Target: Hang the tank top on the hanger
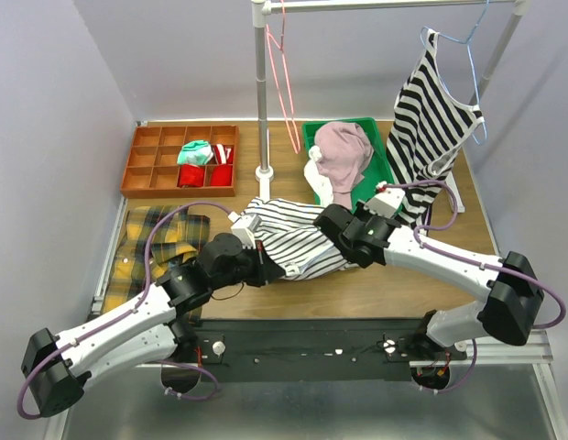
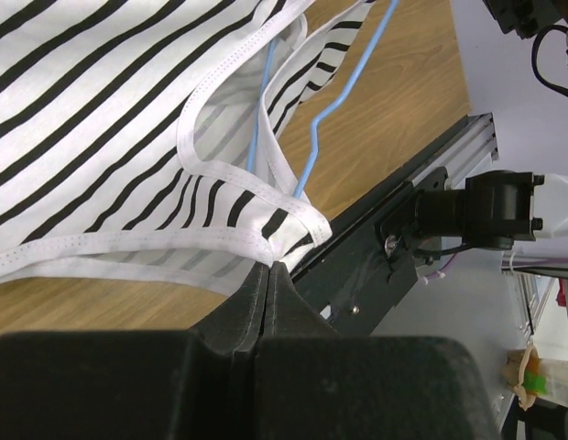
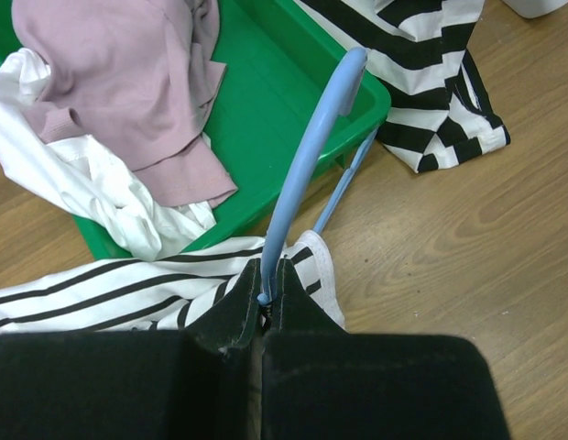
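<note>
The tank top (image 1: 289,234), white with thin dark stripes, lies spread on the wooden table between my two grippers. My left gripper (image 2: 270,266) is shut on a corner of its white-bound edge, near the table's front; from above this gripper (image 1: 271,267) sits at the garment's near left. The hanger (image 2: 344,92), a thin light-blue wire, runs inside the tank top's opening. My right gripper (image 3: 271,275) is shut on the hanger (image 3: 307,156) at its hook, which arches up over the green bin. The tank top (image 3: 128,289) lies just left of those jaws. From above, the right gripper (image 1: 324,220) rests at the garment's right end.
A green bin (image 1: 383,156) holds a pink garment (image 1: 344,151) and white cloth. A bold-striped top (image 1: 431,119) hangs from the rail at back right, and a pink-red hanger (image 1: 282,82) by the pole (image 1: 262,92). At left are an orange compartment tray (image 1: 142,179) and plaid cloth (image 1: 151,238).
</note>
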{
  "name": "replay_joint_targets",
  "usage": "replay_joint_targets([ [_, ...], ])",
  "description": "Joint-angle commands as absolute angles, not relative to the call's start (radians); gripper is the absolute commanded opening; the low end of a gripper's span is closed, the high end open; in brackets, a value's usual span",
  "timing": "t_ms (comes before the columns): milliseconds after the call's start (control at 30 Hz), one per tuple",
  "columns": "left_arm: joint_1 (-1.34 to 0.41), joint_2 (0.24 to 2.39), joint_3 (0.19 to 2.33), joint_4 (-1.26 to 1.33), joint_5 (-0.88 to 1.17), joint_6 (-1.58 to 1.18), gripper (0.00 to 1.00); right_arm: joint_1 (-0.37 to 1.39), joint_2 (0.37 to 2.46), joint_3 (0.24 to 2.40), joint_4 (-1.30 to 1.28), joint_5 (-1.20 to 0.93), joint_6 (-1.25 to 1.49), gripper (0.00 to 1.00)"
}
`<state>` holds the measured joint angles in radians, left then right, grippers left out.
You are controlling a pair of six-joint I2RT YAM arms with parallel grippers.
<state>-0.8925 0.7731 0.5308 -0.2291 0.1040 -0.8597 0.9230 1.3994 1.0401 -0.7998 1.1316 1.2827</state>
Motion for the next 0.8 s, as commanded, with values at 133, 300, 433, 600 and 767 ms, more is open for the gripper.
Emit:
replay_joint_targets([
  [133, -0.897, 0.828, 0.61, -0.184, 0.106, -0.853, 0.0, 0.919, 1.374, 1.114, -0.773, 1.1, 1.267, 0.01],
  [300, -0.897, 0.857, 0.69, -0.189, 0.089, -0.824, 0.0, 0.922, 1.405, 1.181, -0.755, 1.095, 1.23, 0.01],
  [433, -0.897, 0.893, 0.75, -0.199, 0.089, -0.816, 0.0, 0.922, 1.451, 1.255, -0.784, 1.112, 1.232, 0.01],
  [600, -0.897, 0.894, 0.785, -0.225, 0.055, -0.808, 0.0, 0.923, 1.477, 1.325, -0.804, 1.129, 1.223, 0.01],
  [767, -0.899, 0.902, 0.807, -0.222, 0.02, -0.795, 0.09, 0.936, 1.511, 1.354, -0.801, 1.118, 1.212, 0.01],
])
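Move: My left hand pinches one shoulder strap of the tank top; the blue hanger's near end, already under that strap, is about 3 cm to the right, 2 cm ahead and 2 cm lower. The tank top's body spreads some 8 cm ahead, 4 cm right and 8 cm below. My right hand holds the hanger's hook; from it the pinched strap is roughly 22 cm left and 14 cm back, level, and the green basket 12 cm ahead, 4 cm left and 14 cm below. I raise both hands together, strap and hanger still held: my left climbs about 7 cm, easing forward and to the right, while my right carries the hook up some 6 cm and leftward, a little forward, driving the hanger's arm through under the strap. My left fingers barely begin to loosen at the very end. ##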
